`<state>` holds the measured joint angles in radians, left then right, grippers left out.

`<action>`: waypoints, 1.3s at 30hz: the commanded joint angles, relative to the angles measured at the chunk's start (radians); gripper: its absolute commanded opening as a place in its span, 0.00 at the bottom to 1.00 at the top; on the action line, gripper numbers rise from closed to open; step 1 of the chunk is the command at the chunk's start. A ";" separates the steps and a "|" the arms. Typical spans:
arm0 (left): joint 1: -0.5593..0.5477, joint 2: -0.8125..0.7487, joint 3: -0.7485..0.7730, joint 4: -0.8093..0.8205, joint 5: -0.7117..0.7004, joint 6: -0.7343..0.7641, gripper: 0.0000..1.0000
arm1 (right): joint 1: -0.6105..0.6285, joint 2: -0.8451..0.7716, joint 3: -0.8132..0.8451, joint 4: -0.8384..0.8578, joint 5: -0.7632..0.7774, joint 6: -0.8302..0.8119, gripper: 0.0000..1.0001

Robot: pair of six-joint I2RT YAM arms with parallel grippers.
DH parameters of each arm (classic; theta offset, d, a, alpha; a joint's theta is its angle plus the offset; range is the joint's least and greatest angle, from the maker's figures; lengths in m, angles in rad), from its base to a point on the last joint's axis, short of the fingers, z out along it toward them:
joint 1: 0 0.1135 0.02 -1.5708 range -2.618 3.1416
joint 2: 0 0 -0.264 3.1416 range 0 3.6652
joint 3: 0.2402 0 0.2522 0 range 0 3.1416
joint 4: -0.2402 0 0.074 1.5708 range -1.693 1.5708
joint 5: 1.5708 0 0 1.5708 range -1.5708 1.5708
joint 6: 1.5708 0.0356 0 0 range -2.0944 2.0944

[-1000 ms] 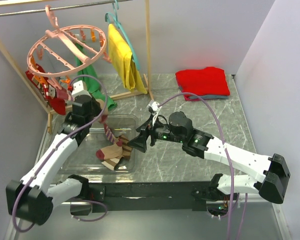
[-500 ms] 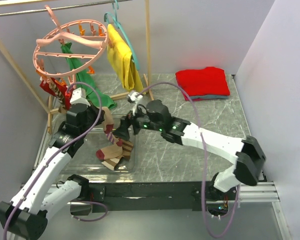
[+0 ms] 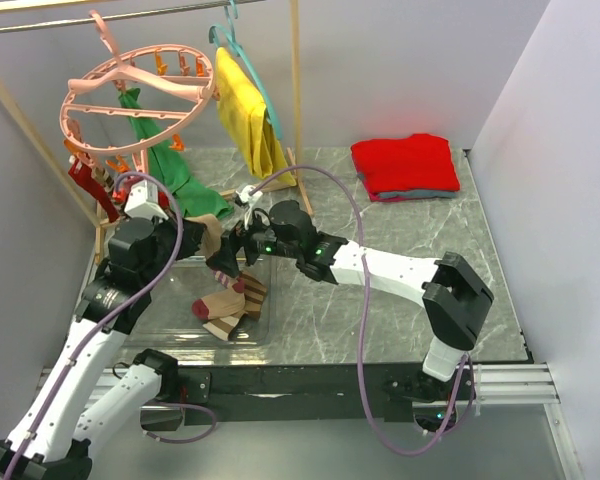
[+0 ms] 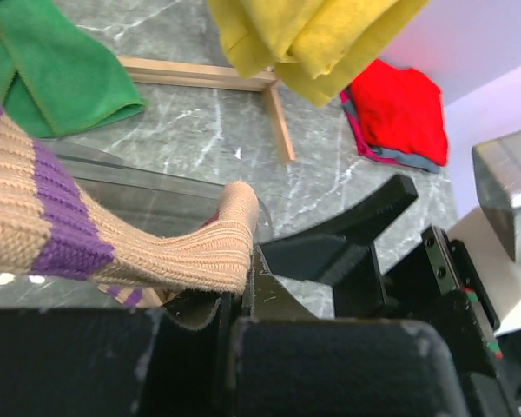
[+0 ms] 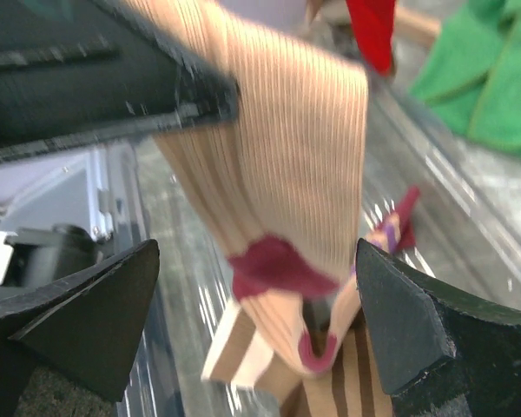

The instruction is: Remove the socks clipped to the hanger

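The pink ring hanger point(image 3: 120, 68) hangs at the top left, with red socks point(image 3: 83, 178) still clipped under its left rim. My left gripper point(image 3: 195, 233) point(image 4: 243, 280) is shut on the foot of a beige sock with purple stripes and a maroon heel point(image 3: 220, 258) point(image 4: 87, 234) point(image 5: 295, 191), which dangles over the clear bin point(image 3: 160, 322). My right gripper point(image 3: 238, 243) point(image 5: 256, 326) is open, one finger on either side of that hanging sock, not touching it. More socks point(image 3: 225, 308), one of them brown-striped point(image 5: 399, 387), lie in the bin.
A long green cloth point(image 3: 170, 170) and a yellow garment point(image 3: 245, 110) on a teal hanger hang from the wooden rack behind. Its wooden base bar point(image 4: 200, 74) lies on the table. Folded red cloth point(image 3: 405, 165) sits at the back right.
My right arm has swung left, bringing its open jaws around the sock that the left gripper holds. The left arm shifted slightly upward. The pink hanger has swung and levelled out.
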<state>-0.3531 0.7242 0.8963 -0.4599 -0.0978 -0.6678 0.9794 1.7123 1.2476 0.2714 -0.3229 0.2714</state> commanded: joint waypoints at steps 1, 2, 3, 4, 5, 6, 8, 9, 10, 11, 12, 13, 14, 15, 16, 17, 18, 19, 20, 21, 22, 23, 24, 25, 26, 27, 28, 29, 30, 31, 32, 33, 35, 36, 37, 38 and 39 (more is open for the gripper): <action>-0.003 -0.032 0.041 -0.006 0.047 -0.019 0.01 | 0.008 0.010 -0.002 0.180 -0.016 -0.024 1.00; -0.001 -0.043 0.036 -0.006 0.050 -0.022 0.01 | 0.010 0.016 0.003 0.180 -0.018 -0.038 1.00; -0.003 -0.046 0.035 -0.003 0.052 -0.027 0.01 | 0.010 0.026 0.009 0.173 0.010 -0.044 1.00; -0.003 -0.049 0.035 -0.002 0.056 -0.027 0.01 | 0.011 0.029 0.009 0.167 0.031 -0.047 1.00; -0.001 -0.054 0.038 -0.002 0.063 -0.027 0.01 | 0.013 0.029 0.003 0.176 0.041 -0.054 1.00; -0.003 -0.055 0.041 -0.008 0.066 -0.027 0.01 | 0.015 0.030 -0.005 0.189 0.044 -0.058 1.00; -0.003 -0.055 0.050 -0.013 0.075 -0.023 0.01 | 0.015 0.040 -0.005 0.193 0.044 -0.067 1.00; -0.003 -0.055 0.055 -0.016 0.078 -0.021 0.01 | 0.013 0.050 0.004 0.184 0.041 -0.069 1.00; -0.003 -0.054 0.058 -0.019 0.081 -0.019 0.01 | 0.015 0.055 0.018 0.178 0.022 -0.069 1.00; -0.003 -0.055 0.062 -0.020 0.084 -0.018 0.01 | 0.013 0.059 0.019 0.187 0.012 -0.061 1.00; -0.003 -0.055 0.065 -0.020 0.090 -0.015 0.01 | 0.015 0.063 0.016 0.202 -0.002 -0.058 0.99; -0.003 -0.054 0.067 -0.026 0.090 -0.015 0.01 | 0.016 0.066 0.009 0.233 -0.016 -0.052 0.95; -0.003 -0.054 0.072 -0.031 0.090 -0.013 0.02 | 0.016 0.066 0.007 0.242 -0.019 -0.038 0.91; -0.001 -0.052 0.073 -0.033 0.090 -0.007 0.03 | 0.018 0.066 0.006 0.250 -0.024 -0.032 0.87; -0.003 -0.054 0.075 -0.037 0.090 -0.006 0.04 | 0.018 0.066 0.001 0.264 -0.033 -0.023 0.71; -0.003 -0.052 0.078 -0.048 0.089 -0.001 0.07 | 0.016 0.064 -0.002 0.270 -0.048 -0.009 0.64; -0.001 -0.054 0.081 -0.057 0.089 0.011 0.08 | 0.018 0.061 -0.004 0.276 -0.051 -0.002 0.55; -0.003 -0.054 0.084 -0.065 0.073 0.019 0.11 | 0.018 0.058 -0.007 0.281 -0.054 0.009 0.37; -0.001 -0.055 0.090 -0.081 0.060 0.025 0.18 | 0.019 0.058 -0.007 0.285 -0.068 0.028 0.29; -0.001 -0.060 0.092 -0.088 0.041 0.031 0.22 | 0.018 0.053 -0.008 0.288 -0.080 0.035 0.21; -0.003 -0.069 0.092 -0.094 0.000 0.030 0.28 | 0.019 0.052 -0.007 0.293 -0.088 0.043 0.10; -0.001 -0.077 0.092 -0.098 -0.023 0.028 0.41 | 0.021 0.052 -0.007 0.296 -0.096 0.055 0.06; -0.001 -0.084 0.095 -0.111 -0.043 0.016 0.49 | 0.021 0.053 -0.007 0.298 -0.103 0.061 0.01; -0.003 -0.103 0.098 -0.121 -0.083 0.010 0.56 | 0.021 0.052 -0.002 0.290 -0.107 0.069 0.00; -0.003 -0.112 0.110 -0.129 -0.103 0.005 0.66 | 0.021 0.050 -0.001 0.287 -0.110 0.077 0.00; -0.001 -0.123 0.116 -0.147 -0.123 -0.002 0.71 | 0.021 0.049 0.001 0.285 -0.116 0.078 0.00; -0.003 -0.149 0.125 -0.157 -0.153 -0.009 0.76 | 0.019 0.046 0.000 0.281 -0.117 0.080 0.00; -0.003 -0.164 0.142 -0.167 -0.216 -0.016 0.79 | 0.019 0.041 -0.002 0.278 -0.120 0.083 0.00; -0.003 -0.180 0.150 -0.175 -0.259 -0.030 0.79 | 0.019 0.038 -0.002 0.273 -0.133 0.078 0.00; -0.003 -0.215 0.157 -0.190 -0.296 -0.036 0.79 | 0.019 0.033 0.001 0.259 -0.137 0.078 0.00; -0.003 -0.236 0.173 -0.201 -0.386 -0.047 0.79 | 0.021 0.030 0.001 0.252 -0.142 0.074 0.00; -0.001 -0.259 0.173 -0.201 -0.422 -0.064 0.79 | 0.019 0.020 0.003 0.246 -0.149 0.071 0.00; -0.003 -0.331 0.153 -0.151 -0.471 -0.056 0.76 | 0.019 -0.002 0.006 0.218 -0.168 0.062 0.00; -0.003 -0.351 0.147 -0.132 -0.509 -0.056 0.75 | 0.022 -0.009 0.006 0.209 -0.173 0.060 0.00; -0.003 -0.374 0.142 -0.119 -0.529 -0.056 0.74 | 0.021 -0.017 0.007 0.190 -0.179 0.058 0.00; -0.003 -0.381 0.145 -0.102 -0.545 -0.055 0.73 | 0.019 -0.025 0.009 0.177 -0.180 0.052 0.00; -0.003 -0.378 0.151 -0.103 -0.578 -0.055 0.72 | 0.019 -0.039 0.012 0.161 -0.182 0.049 0.00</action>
<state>-0.3534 0.3664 1.0222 -0.6209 -0.4984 -0.7055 0.9924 1.7622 1.2381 0.4587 -0.4686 0.3389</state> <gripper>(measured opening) 0.740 0.031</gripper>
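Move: The striped sock's foot hangs about 3 cm to the right hand's left, level fore and aft and a touch higher, before its open fingers. From the left hand, which still pinches this sock, the foot lies some 4 cm right and 3 cm down. From the right hand, the pink clip holding the cuff is roughly 19 cm left, 4 cm ahead and 15 cm up; the loose socks lie nearly underneath, some 2 cm back, 1 cm left and 17 cm down. The right fingers shut on the striped sock's foot after easing about 2 cm left, then keep their pinch while drifting a couple of centimetres back. The left hand, after creeping slightly back and up, opens wide almost as the right closes, lets go of the sock and swings away left, up and back, roughly 10 cm left, turning about 25 degrees counter-clockwise and tipping its fingers up. ##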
